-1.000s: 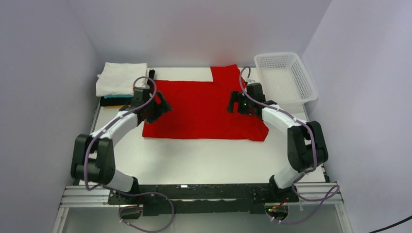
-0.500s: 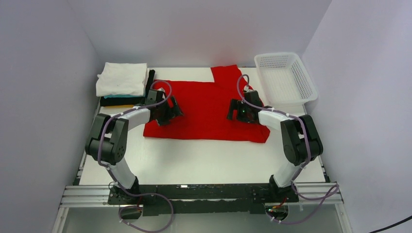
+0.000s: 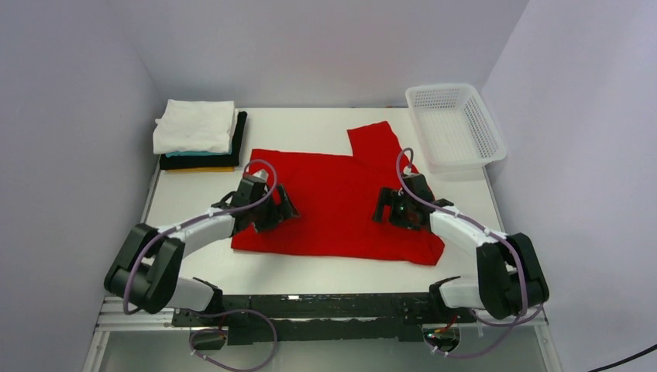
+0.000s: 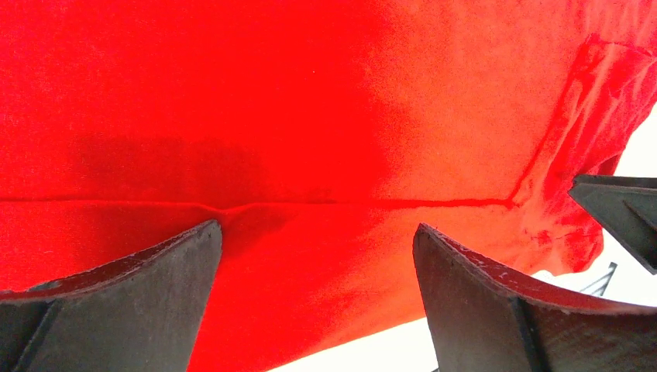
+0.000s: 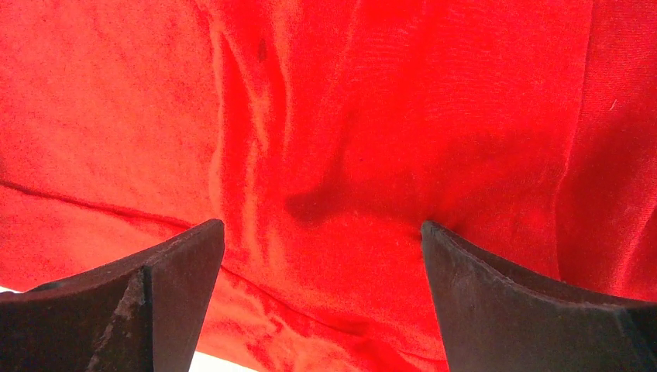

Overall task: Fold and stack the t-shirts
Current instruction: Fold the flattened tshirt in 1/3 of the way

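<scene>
A bright red t-shirt [image 3: 333,203] lies spread flat on the white table, one sleeve [image 3: 370,139] pointing to the far side. My left gripper [image 3: 280,209] rests open on the shirt's left part. My right gripper [image 3: 385,208] rests open on its right part. In the left wrist view the gripper [image 4: 318,232] has its jaws wide apart with their tips down on red cloth [image 4: 310,116] close to a hem seam. The right gripper [image 5: 321,229] is just as wide, its tips pressing wrinkled red cloth [image 5: 387,116]. Folded t-shirts [image 3: 197,128] are stacked at the far left, white on top.
A white mesh basket [image 3: 455,124] stands at the far right corner. Bare white table [image 3: 310,124] shows beyond the shirt and along the near edge. Purple walls close in the left, right and back sides.
Both arms have drawn back toward the near edge, and the red shirt has slid with them, away from the back of the table. Both grippers stayed open.
</scene>
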{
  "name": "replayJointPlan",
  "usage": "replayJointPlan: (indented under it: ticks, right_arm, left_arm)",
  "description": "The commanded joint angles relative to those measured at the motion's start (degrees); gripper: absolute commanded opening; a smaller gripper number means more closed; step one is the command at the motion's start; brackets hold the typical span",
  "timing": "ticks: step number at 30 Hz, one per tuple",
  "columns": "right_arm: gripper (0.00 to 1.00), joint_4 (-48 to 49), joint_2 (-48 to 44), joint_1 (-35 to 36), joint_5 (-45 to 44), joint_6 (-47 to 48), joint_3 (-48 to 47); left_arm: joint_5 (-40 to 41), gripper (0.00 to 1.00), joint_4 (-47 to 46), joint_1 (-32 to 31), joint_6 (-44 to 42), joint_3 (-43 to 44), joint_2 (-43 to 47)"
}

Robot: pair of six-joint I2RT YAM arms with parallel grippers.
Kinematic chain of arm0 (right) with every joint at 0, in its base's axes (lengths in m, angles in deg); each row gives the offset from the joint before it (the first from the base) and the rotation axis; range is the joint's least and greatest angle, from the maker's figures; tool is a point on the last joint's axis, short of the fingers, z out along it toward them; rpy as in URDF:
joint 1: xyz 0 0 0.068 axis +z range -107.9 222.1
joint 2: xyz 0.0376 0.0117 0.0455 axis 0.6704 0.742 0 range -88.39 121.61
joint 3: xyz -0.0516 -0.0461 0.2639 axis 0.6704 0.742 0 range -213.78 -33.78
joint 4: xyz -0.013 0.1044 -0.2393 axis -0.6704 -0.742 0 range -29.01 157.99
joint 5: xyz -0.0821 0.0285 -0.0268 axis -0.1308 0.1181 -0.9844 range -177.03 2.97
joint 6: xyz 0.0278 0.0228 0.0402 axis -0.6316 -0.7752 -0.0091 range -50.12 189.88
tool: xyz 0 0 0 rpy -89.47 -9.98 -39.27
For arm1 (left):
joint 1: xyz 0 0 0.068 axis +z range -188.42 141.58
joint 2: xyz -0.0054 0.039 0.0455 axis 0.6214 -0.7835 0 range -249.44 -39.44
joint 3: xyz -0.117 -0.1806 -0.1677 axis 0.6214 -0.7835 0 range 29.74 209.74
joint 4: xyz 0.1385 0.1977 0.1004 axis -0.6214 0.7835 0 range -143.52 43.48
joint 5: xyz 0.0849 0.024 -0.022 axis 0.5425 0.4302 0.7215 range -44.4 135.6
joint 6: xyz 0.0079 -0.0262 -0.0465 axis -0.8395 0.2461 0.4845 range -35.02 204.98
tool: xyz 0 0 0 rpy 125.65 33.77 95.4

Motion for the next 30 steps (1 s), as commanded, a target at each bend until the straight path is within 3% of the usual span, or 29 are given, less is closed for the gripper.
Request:
replayJointPlan:
  ticks: [1,7,10,13,21,25,30]
  right_arm:
    - [1.0,-10.6,-4.8,0.5,-1.1,0.1,3.4]
    - [1.0,-11.6,-8.5,1.5,2.7,0.7,4.6]
    - [1.0,-13.5,-9.2,1.6,-0.4,0.6,3.8]
    - [1.0,-12.0,-11.0,1.7,-0.3,0.7,4.0]
    - [1.0,-10.3,-17.2,1.6,-5.6,-0.3,-4.9]
    - [1.0,-6.1,-18.9,1.7,-10.3,-1.4,-8.3]
    - [1.0,1.5,-19.5,1.6,-9.6,-1.4,-6.9]
  left_arm:
    - [1.7,0.99,15.4,-4.0,6.9,-8.4,3.4]
    - [4.0,0.99,21.7,-7.2,11.8,-11.8,10.9]
    - [3.2,0.99,21.1,-8.6,13.9,-14.3,14.1]
    - [7.3,0.99,22.6,-8.6,13.5,-13.7,16.1]
    - [18.6,1.0,28.2,-8.2,4.7,6.9,14.0]
    - [24.7,0.99,29.9,-4.1,0.8,14.1,13.1]
    - [22.2,0.99,18.0,7.4,-6.2,14.6,11.1]
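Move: Across the red t-shirt under both open hands, the shirt's middle lies about 11 cm to the left hand's right and 4 cm ahead, and about 10 cm to the right hand's left and 4 cm ahead, 2 cm below. The table's near edge runs some 23 cm straight back of either hand. The stack of folded shirts is about 26 cm ahead and 22 cm left of the left hand; the white basket about 32 cm ahead and 18 cm right of the right. Dragging the t-shirt back towards the table's near edge, both hands keep their open fingers down on the cloth, the left for about 8 cm, the right for about 5, slowing. Then they come free and swing up and forward over the shirt; the left also drifts left towards the folded stack, and the right tips its fingers up some 20 degrees. ##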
